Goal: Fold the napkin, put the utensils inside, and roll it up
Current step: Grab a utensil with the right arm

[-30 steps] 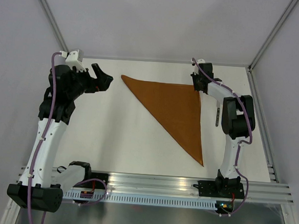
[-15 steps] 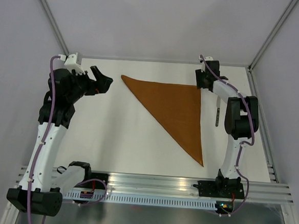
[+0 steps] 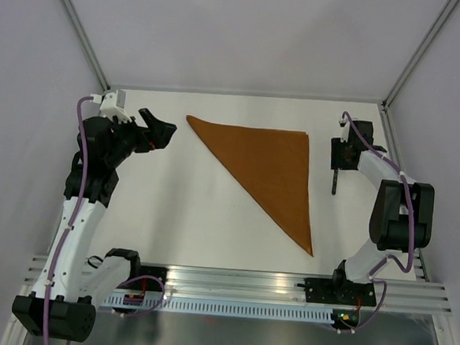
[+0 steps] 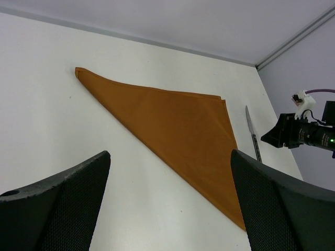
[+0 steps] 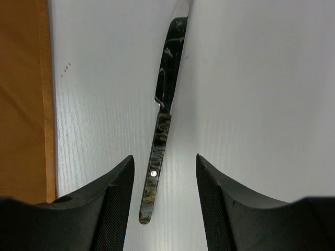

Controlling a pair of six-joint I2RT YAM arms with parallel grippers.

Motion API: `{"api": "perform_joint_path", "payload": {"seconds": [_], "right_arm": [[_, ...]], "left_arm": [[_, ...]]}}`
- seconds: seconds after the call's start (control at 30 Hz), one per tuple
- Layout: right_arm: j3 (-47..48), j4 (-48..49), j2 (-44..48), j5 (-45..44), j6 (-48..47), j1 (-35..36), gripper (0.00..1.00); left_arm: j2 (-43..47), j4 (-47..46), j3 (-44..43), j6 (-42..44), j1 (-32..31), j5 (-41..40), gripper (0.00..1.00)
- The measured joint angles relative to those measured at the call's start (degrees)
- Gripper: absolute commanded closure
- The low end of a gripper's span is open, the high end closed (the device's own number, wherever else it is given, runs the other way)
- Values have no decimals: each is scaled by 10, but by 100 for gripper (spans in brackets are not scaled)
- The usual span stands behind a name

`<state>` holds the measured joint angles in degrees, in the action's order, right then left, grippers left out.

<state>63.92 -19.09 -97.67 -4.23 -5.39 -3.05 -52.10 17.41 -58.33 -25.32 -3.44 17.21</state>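
The rust-orange napkin (image 3: 270, 163) lies flat on the white table, folded into a triangle with its long edge running from back left to front right. It also fills the middle of the left wrist view (image 4: 178, 125), and its edge shows in the right wrist view (image 5: 23, 94). A slim knife (image 3: 335, 180) lies just right of the napkin. My right gripper (image 3: 338, 158) hovers open over it, with the dark handle (image 5: 157, 157) between the two fingers (image 5: 163, 162), apart from both. Off the napkin's left corner, my left gripper (image 3: 160, 128) hangs wide open (image 4: 170, 154) and empty.
The table's back wall edge (image 3: 243, 94) runs just behind the napkin. A metal frame rail (image 3: 285, 283) crosses the near edge by the arm bases. The right side wall (image 3: 403, 177) stands close to the right arm.
My right gripper has opened, left the napkin's back right corner and moved right to stand over the knife. The left arm has shifted only slightly.
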Motion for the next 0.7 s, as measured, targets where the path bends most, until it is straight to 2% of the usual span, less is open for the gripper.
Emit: {"api": "perform_joint_path", "payload": {"seconds": [0.4, 0.5, 0.53, 0.63, 0.7], "right_arm": [[-4, -9, -65, 23, 9, -2, 51], [-2, -5, -70, 24, 11, -3, 64], [-1, -2, -72, 26, 11, -4, 74], [0, 5, -75, 31, 15, -7, 79], [0, 7, -75, 34, 15, -11, 88]], "left_arm": [[0, -17, 19, -8, 0, 13, 0], [0, -18, 23, -8, 0, 13, 0], [0, -18, 24, -8, 0, 13, 0], [-5, -20, 25, -9, 0, 13, 0], [-13, -23, 25, -12, 0, 14, 0]]}}
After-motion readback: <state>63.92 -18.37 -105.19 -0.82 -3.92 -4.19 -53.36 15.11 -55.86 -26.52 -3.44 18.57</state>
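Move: Just under the right hand lies the knife, running fore and aft: its middle is about 1 cm ahead, 1 cm to the left and some 6 cm below, with the black handle between the part-open fingers and reaching back from there. The folded napkin's middle is roughly 22 cm to that hand's left, level with it fore and aft, about 6 cm down. From the left hand the knife is some 58 cm to the right, 6 cm ahead and 30 cm below. Sinking about 5 cm onto the knife handle and easing back a centimetre or so, the right hand tips its fingers some 5 to 10 degrees steeper. Down at table height it stops and closes its half-open fingers from both sides until they pinch the front part of the handle, creeping slightly forward again. ##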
